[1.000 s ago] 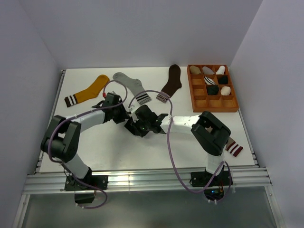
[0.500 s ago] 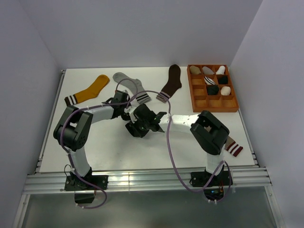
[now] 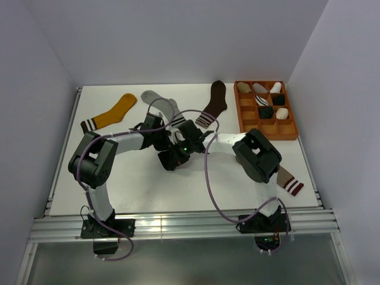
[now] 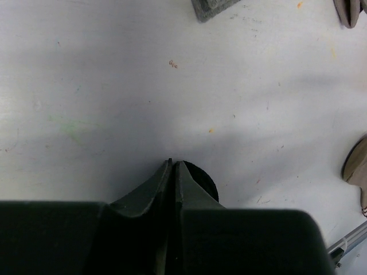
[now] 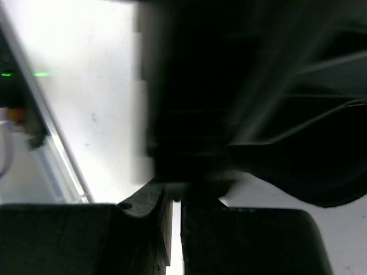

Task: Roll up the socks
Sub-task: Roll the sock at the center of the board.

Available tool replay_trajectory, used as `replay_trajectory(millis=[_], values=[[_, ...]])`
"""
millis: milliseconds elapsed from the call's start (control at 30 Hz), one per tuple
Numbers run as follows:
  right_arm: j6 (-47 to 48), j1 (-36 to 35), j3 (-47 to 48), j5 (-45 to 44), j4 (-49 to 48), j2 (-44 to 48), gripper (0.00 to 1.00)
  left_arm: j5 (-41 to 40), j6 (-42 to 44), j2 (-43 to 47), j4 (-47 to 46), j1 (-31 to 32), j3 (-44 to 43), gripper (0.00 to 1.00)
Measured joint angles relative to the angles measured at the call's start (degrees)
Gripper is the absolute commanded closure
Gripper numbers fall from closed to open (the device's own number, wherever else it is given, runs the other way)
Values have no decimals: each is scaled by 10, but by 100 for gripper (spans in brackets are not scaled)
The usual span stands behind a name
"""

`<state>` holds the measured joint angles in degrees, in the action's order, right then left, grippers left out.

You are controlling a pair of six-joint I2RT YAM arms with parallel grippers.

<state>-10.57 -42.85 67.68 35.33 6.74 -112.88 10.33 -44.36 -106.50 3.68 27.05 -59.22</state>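
Note:
A black sock (image 3: 168, 161) lies bunched in a dark lump at the middle of the table, where both grippers meet. My left gripper (image 3: 164, 141) comes in from the left. In the left wrist view it (image 4: 173, 163) is shut, with a rounded bit of the black sock (image 4: 203, 180) bulging out at its tip. My right gripper (image 3: 177, 152) sits just right of the lump. In its wrist view it (image 5: 175, 195) is shut to a thin slit, with a blurred dark mass right at the tips. A taupe sock (image 3: 289, 181) with a maroon-and-white cuff lies flat at the near right.
A wooden compartment tray (image 3: 266, 137) with rolled socks stands at the back right. Along the back lie a mustard sock (image 3: 113, 113), a grey sock (image 3: 161, 105) and a dark brown sock (image 3: 215, 104). A metal rail (image 3: 178, 225) runs along the near edge.
My left arm swung right toward the middle and its gripper closed. My right gripper turned nearly in place. The black lump stayed put.

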Motion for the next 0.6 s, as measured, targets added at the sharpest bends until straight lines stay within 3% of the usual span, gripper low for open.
replay_trajectory(millis=[300, 600], values=[[-40, 47, 26, 118, 11, -47, 100, 2, 2, 2, -14, 2, 6, 78], [-51, 55, 38, 144, 26, -62, 100, -50, 3, 29, 3, 4, 16, 61]])
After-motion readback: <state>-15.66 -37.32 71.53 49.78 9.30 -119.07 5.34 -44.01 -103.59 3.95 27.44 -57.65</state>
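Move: The black sock at the board's centre lies bunched between the grippers: its middle is about 5 cm back and 2 cm right of the left fingertips, a shade below them, and roughly 3 cm left of the right fingertips, level fore and aft. From the left hand, the grey sock lies some 19 cm ahead and 2 cm left, the brown one about 20 cm ahead and 21 cm right, both a couple of centimetres lower. The black sock's near part stays pinched in the shut right fingers while that wrist rolls about 15 degrees, the fingertips swinging slightly back and easing barely 1 cm right. The left fingers, nearly closed at the sock's far edge, part to about a third open, letting the cloth go; the left hand then starts up and to its left, about 1 cm. ##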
